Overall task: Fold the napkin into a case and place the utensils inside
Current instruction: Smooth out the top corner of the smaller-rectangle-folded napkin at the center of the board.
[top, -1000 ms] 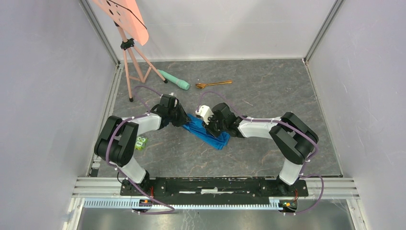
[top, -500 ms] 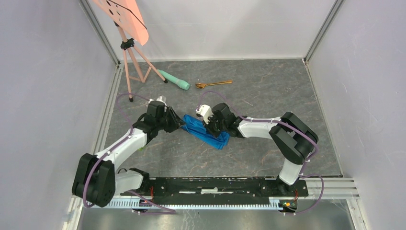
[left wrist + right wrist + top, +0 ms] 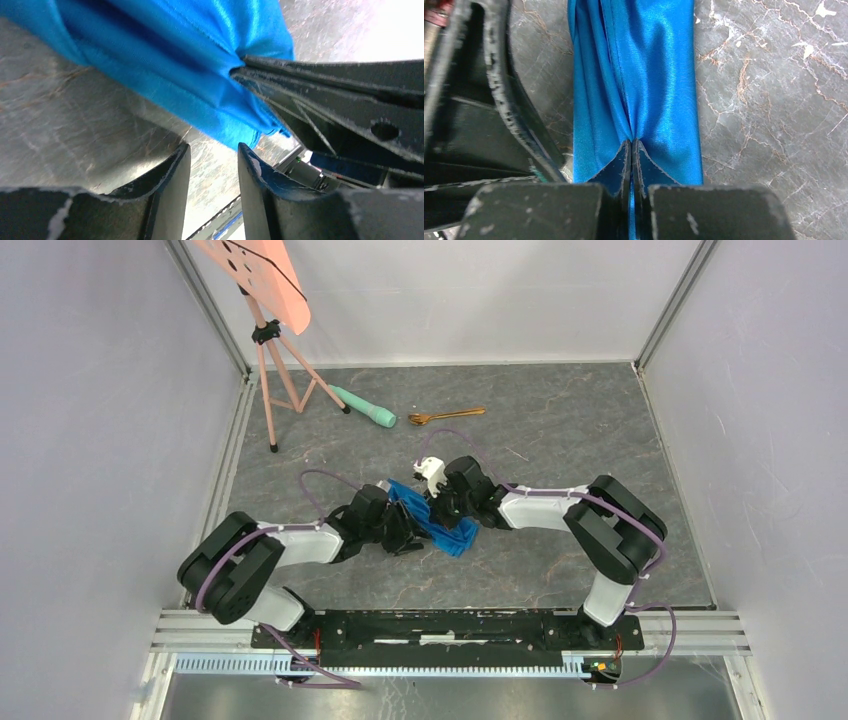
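Observation:
The napkin [image 3: 457, 534] lies mid-table as a narrow, layered bright blue strip, running from back left to front right. My right gripper [image 3: 441, 511] is shut on a pinch of it; in the right wrist view its fingertips [image 3: 631, 143] meet on a crease of the cloth [image 3: 654, 75]. My left gripper [image 3: 413, 537] sits low just beside the strip's near side. Its jaws [image 3: 213, 150] stand open with only bare table between them, the cloth [image 3: 165, 60] just ahead. A copper-gold spoon [image 3: 447, 415] of the utensils lies at the back.
A mint-green cylinder [image 3: 366, 407] lies left of the spoon. A pink tripod stand [image 3: 272, 360] fills the back left corner. Grey walls and metal rails enclose the marbled table [image 3: 560, 440]. The left gripper's black body [image 3: 499, 100] crowds the napkin's left side.
My left arm has let go of the napkin's left end and swung round to its near side, jaws now closing. The right gripper closed on the cloth and stays there.

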Available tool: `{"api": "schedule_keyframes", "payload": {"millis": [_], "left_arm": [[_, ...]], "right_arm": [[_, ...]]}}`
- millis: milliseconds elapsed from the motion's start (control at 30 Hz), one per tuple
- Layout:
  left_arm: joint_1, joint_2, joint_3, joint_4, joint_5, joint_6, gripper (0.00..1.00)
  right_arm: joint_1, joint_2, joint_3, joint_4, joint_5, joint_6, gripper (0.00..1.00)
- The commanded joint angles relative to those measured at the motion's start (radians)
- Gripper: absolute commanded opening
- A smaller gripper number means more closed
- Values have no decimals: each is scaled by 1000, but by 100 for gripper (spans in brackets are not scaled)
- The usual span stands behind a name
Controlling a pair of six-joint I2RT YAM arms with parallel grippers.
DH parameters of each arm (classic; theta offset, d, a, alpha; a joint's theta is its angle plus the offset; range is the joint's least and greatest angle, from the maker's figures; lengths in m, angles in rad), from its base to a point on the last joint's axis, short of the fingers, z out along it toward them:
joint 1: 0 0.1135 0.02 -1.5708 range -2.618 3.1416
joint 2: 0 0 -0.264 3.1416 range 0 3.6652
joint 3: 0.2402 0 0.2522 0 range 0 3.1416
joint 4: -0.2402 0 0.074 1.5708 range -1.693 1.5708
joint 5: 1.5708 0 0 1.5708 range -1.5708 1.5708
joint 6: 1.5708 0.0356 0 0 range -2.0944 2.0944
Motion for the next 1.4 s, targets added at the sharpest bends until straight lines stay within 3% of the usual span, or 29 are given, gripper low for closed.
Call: {"api": "schedule_keyframes", "payload": {"millis": [0,300,433,833,1200,1367], "left_arm": [[-9,63,-21,139,-43,-110,46],[-22,104,-28,138,-79,-104,16],[-25,104,-29,135,-83,-102,10],[-37,124,-9,127,-90,-100,8],[-39,131,3,113,-90,-82,8],[-37,89,-18,90,-93,-44,17]], "right_arm": [[5,-57,-13,26,-34,61,0],[5,-92,-8,20,-86,151,1],[5,-106,-18,22,-92,205,1],[12,-74,-59,114,-80,382,0],[19,7,-115,175,-31,406,1],[19,56,-147,195,1,368,0]]}}
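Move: The napkin's near edge, just beside the right fingertips' pinch, lies about 3 cm ahead of the open left hand, 3 cm to its right and 1 cm lower. The right hand already pinches the folded napkin's middle; the left fingertips it works towards are about 4 cm back and 3 cm to its left, level with it. From the right hand, the napkin's far-left end is some 9 cm ahead and 9 cm left, its near-right end roughly 6 cm back and 5 cm right. The napkin's pinched fold stays in the shut right fingers as they lift it nearly 3 cm, draw it back over 2 cm and slightly left towards the left fingertips, then lower it past its starting height, the wrist turning some 20 degrees. Meanwhile the left hand eases about 1.5 cm right, 1 cm forward and 1 cm down, and its open fingers close nearly shut, pinching the near edge beside the right fingertips. ##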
